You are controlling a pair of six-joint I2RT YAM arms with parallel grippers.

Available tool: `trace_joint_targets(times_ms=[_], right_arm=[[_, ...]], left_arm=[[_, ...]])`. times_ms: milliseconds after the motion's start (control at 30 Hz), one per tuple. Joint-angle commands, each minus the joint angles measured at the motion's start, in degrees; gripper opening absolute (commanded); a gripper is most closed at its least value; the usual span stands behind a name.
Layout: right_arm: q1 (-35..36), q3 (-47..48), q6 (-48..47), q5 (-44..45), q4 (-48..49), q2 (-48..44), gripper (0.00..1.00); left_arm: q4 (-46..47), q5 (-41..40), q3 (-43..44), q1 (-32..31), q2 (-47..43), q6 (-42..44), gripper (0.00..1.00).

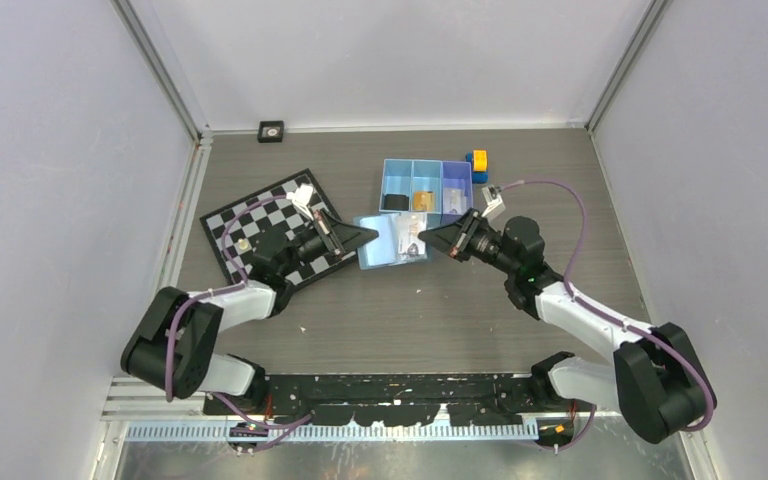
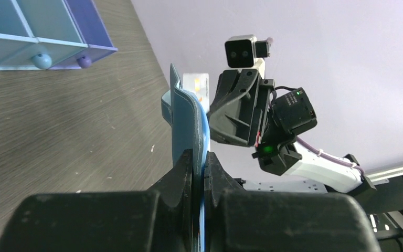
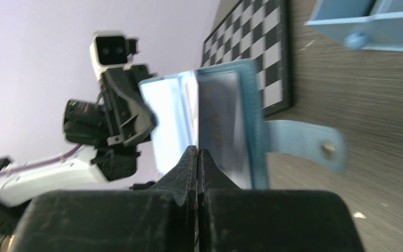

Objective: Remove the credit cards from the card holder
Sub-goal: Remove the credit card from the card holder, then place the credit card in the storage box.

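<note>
The blue card holder [image 1: 388,243] hangs open between both arms over the middle of the table. My left gripper [image 1: 368,237] is shut on its left edge, and the left wrist view shows the jaws [image 2: 199,164] pinching the blue flap [image 2: 186,121]. A pale credit card [image 2: 197,84] sticks out of the holder's far side. My right gripper [image 1: 427,239] meets the holder's right side. In the right wrist view its jaws [image 3: 198,152] are pressed together at a thin card edge, between a pale panel [image 3: 170,126] and a greyish card [image 3: 221,128]. The snap strap [image 3: 304,144] hangs to the right.
A blue three-compartment tray [image 1: 400,168] stands just behind the holder, with small items in it. Yellow-and-blue blocks [image 1: 478,165] sit to its right. A checkerboard [image 1: 235,215] lies at the left under the left arm. Walls enclose the table.
</note>
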Motion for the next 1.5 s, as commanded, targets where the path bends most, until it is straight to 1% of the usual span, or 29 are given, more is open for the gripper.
trace_joint_targets(times_ms=[0,167,400,600,700,767,833,1000,1133,1200,1333,1467], right_arm=[[-2.19,-1.22,-3.33,9.04,-7.44,-4.64,0.01],[-2.81,-1.63,-4.85,13.17,-11.57,-8.43,0.00],[-2.90,-1.64,-5.85,15.19,-13.60,-9.78,0.00],[-2.98,-0.58,-8.00,17.27,-17.05,-10.82,0.00],[-3.04,2.86,-10.84,17.91,-22.32,-9.70,0.00],[-3.07,6.36,-13.61,18.46,-26.86,-8.24,0.00],[-3.15,9.96,-16.53,20.97,-32.22,-6.65,0.00],[-4.01,17.14,-20.67,26.42,-39.88,-2.14,0.00],[-4.76,27.42,-26.49,27.45,-48.05,5.60,0.00],[-5.95,31.00,-28.24,28.32,-50.77,8.82,0.00],[-9.68,36.94,-29.89,26.19,-52.37,15.05,0.00],[-13.28,41.65,-29.09,19.73,-52.95,22.21,0.00]], left_arm=[[-10.73,-2.87,0.21,0.22,-5.69,6.21,0.00],[-21.12,-6.72,0.74,0.29,-9.68,10.22,0.00],[-33.09,-13.04,1.29,0.31,-15.26,14.82,0.00],[-36.12,-15.23,1.20,0.37,-17.50,15.46,0.00],[-36.93,-15.72,1.19,0.72,-17.98,15.46,0.00],[-37.38,-16.19,1.07,0.75,-18.26,15.49,0.00],[-37.39,-16.44,0.90,0.83,-18.28,15.43,0.00],[-37.05,-15.92,0.82,0.83,-18.66,15.01,0.00],[-37.74,-16.02,0.93,0.84,-19.51,15.75,0.00],[-38.56,-16.50,1.02,0.79,-20.01,16.20,0.00],[-39.15,-16.85,1.02,0.84,-20.24,16.41,0.00],[-39.21,-16.59,1.24,0.84,-19.72,16.46,0.00]])
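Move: The VIP card is in the right fingers, half drawn from the card holder, whose middle lies level with this hand, about 6 cm to its left. The box's purple compartment is some 17 cm ahead, 11 cm to the right and 18 cm below. The box's middle compartment is as far ahead but only 3 cm right, and the yellow-blue toy lies 25 cm ahead, 17 cm right. From the left hand, the purple compartment is roughly 17 cm ahead, 22 cm right. The card, still pinched in the right hand, is drawn rightwards about 5 cm out of the holder while sinking a little, then carried some 10 cm forward and farther right towards the purple compartment, the fingers tipping down about 40 degrees and swinging forward. The left hand keeps its grip on the holder and takes it about 5 cm left and 5 cm down, tipping its fingers down. ##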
